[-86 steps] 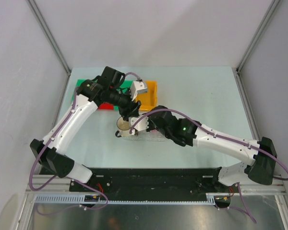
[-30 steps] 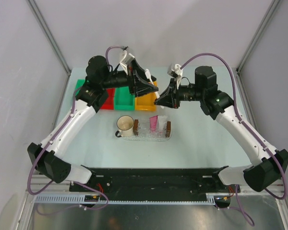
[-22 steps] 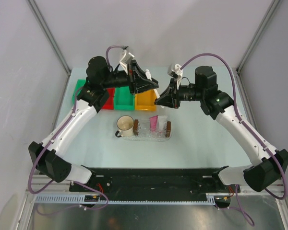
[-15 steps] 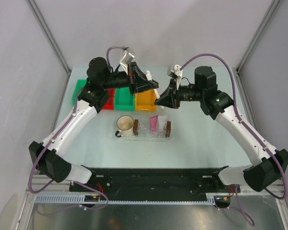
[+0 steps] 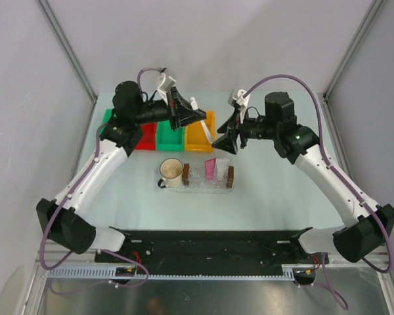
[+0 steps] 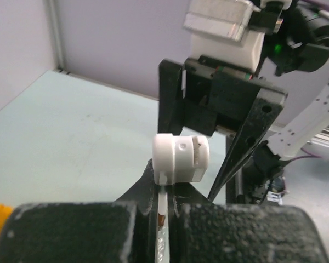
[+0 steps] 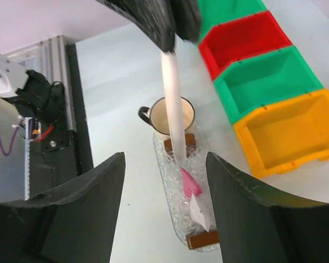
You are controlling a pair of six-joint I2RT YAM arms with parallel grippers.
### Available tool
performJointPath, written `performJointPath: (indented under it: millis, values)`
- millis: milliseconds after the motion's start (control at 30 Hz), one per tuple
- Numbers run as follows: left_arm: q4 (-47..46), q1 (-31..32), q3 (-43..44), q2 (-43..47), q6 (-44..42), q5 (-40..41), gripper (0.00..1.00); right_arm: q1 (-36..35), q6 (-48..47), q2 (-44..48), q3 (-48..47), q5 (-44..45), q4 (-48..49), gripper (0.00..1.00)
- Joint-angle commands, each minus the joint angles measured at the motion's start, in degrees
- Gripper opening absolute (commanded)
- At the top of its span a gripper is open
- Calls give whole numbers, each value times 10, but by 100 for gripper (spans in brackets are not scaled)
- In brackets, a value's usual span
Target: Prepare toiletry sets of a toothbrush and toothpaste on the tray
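My left gripper (image 5: 194, 115) is raised above the bins and shut on the white toothbrush (image 5: 193, 104). In the left wrist view the brush handle (image 6: 163, 198) is pinched between the jaws, with a white end piece above them. My right gripper (image 5: 224, 142) is open and empty, facing the left one. In the right wrist view the toothbrush (image 7: 172, 104) hangs from the left gripper (image 7: 165, 24) in front of my open right fingers (image 7: 93, 208). The clear tray (image 5: 198, 178) with brown end blocks holds the pink toothpaste (image 5: 211, 168), which also shows in the right wrist view (image 7: 191, 183).
A cream mug (image 5: 171, 170) stands at the tray's left end. A white flat piece (image 7: 200, 211) lies beside the toothpaste. Red (image 5: 144, 135), green (image 5: 171, 135) and orange (image 5: 200, 136) bins line the back, under the raised grippers.
Both arms rose from the tray to above the bins. In the last second my left gripper drew back left with the toothbrush, and my right gripper's jaws spread wider.
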State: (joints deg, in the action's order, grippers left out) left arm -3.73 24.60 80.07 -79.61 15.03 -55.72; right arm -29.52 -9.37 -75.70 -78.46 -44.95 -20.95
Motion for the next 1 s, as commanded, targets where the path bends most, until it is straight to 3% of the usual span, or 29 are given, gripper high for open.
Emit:
performJointPath:
  millis: [0,100,367,967]
  values:
    - [51,-33,-35,61,-102,39,0,19,-47,20,-21,56,-37,66]
    - [80,-37,-80,101,-178,89,0,59,-49,20,-20,59,-45,66]
    - [94,-38,-177,126,-245,142,0,176,-32,28,21,29,-11,65]
    - [-25,-22,-278,63,-247,146,0,220,-49,28,86,22,16,65]
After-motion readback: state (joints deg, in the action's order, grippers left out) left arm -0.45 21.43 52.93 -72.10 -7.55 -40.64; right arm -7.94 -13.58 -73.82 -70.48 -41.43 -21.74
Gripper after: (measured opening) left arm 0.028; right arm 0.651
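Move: The left hand already holds the toothbrush near its head. The left brown block on the tray lies about 7 cm left of this hand, nearly level fore and aft, and some 35 cm below. The white cup stands about 5 cm left of that block, and the pink toothpaste about 9 cm right of it, both level with it. From the right hand, that block is roughly 12 cm left, level, and 29 cm down. With the toothbrush handed over, the left hand keeps its shut grip and swings about 6 cm left, then sinks some 17 cm towards the left brown block, its fingertips dipping and turning counter-clockwise so the handle hangs nearly upright. The right hand, fingers still open and clear of the handle, backs away about 13 cm to the right and 8 cm forward, sinking a little and turning some 25 degrees clockwise. ##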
